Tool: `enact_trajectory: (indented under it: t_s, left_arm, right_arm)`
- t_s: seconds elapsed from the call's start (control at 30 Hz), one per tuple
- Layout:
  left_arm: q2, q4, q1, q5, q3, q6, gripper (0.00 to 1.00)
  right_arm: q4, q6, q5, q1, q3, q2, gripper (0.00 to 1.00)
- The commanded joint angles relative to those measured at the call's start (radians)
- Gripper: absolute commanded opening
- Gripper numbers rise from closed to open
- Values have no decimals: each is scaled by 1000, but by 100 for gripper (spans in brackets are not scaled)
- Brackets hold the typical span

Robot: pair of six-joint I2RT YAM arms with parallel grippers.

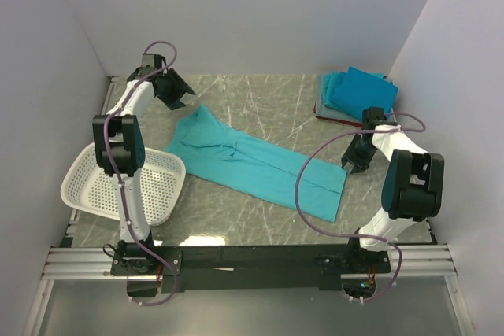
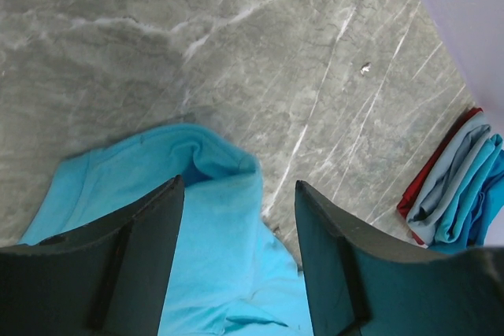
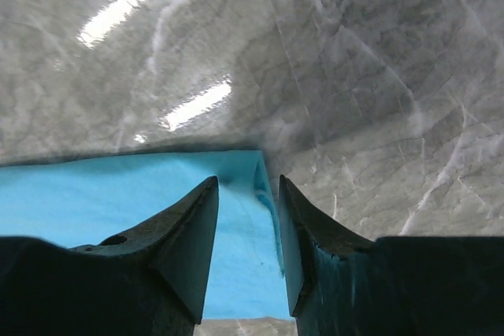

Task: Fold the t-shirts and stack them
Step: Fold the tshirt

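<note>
A teal t-shirt (image 1: 252, 164) lies folded into a long strip across the middle of the table. My left gripper (image 1: 176, 94) hovers open just past the strip's far left end, and the rumpled cloth (image 2: 228, 218) shows below and between its jaws (image 2: 238, 182). My right gripper (image 1: 353, 160) is at the strip's near right end, open with a narrow gap, and the flat corner of the shirt (image 3: 157, 218) lies under its jaws (image 3: 247, 180). Neither gripper holds cloth. A stack of folded t-shirts (image 1: 356, 92) sits at the back right, blue on top (image 2: 472, 194) and red at the bottom (image 2: 431, 172).
A white perforated basket (image 1: 126, 186) stands at the near left beside the left arm, tilted over the table's edge. Pale walls close in the table on the left, back and right. The grey marble tabletop (image 1: 260, 100) shows around the shirt.
</note>
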Motion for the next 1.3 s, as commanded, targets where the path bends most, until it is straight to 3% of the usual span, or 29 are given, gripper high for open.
enact_trajectory:
  t_s: [0.0,0.73,0.8,0.9,0.93,0.97,1.03,1.13,1.27]
  left_arm:
    - [34,12,1,25,62,8,64]
    - [164,63,-52,103,114,-51,62]
    - [164,72,-58,109,105,-50,58]
    - [164,77,-59,119,91,-50,37]
    - [166,75,-59,119,90,-47,26]
    - [167,75,-59,119,90,-45,21]
    - [172,81,-57,120,93,-41,12]
    - [182,95,-54,122,101,-36,2]
    - [195,127,-48,142,107,-34,0]
  right_arm:
    - [40,-6,-4,-7,-24,13,44]
    - [64,3,-22,-7,-43,64,23]
    - [63,3,-19,-7,-40,67,19]
    - [66,6,-12,-7,-40,62,10]
    - [66,8,-10,-7,-38,61,7]
    - [67,9,-10,-7,-38,61,2]
    - [66,12,-12,-8,-32,61,0]
    - [58,19,-16,-7,-17,61,0]
    - [37,23,5,-14,16,47,0]
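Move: Under the right hand lies the shirt's outer right corner, about 1 cm left and 2 cm below, level in reach; its near right corner is some 17 cm nearer and 6 cm left, and the folded stack about 28 cm farther out and 6 cm right. The left hand goes for the shirt's raised outer left corner, roughly 1 cm ahead, 5 cm right and 6 cm below; the basket sits about 30 cm back and 16 cm left of that hand. Sinking some 5 cm first and then sliding about 5 cm to the right, the left hand brings its wide-open fingers down around the outer left corner of the shirt and shuts them, pinching the cloth. The right hand drops about 2 cm onto the outer right corner, stays there, and closes its half-open fingers on it at nearly the same moment. ##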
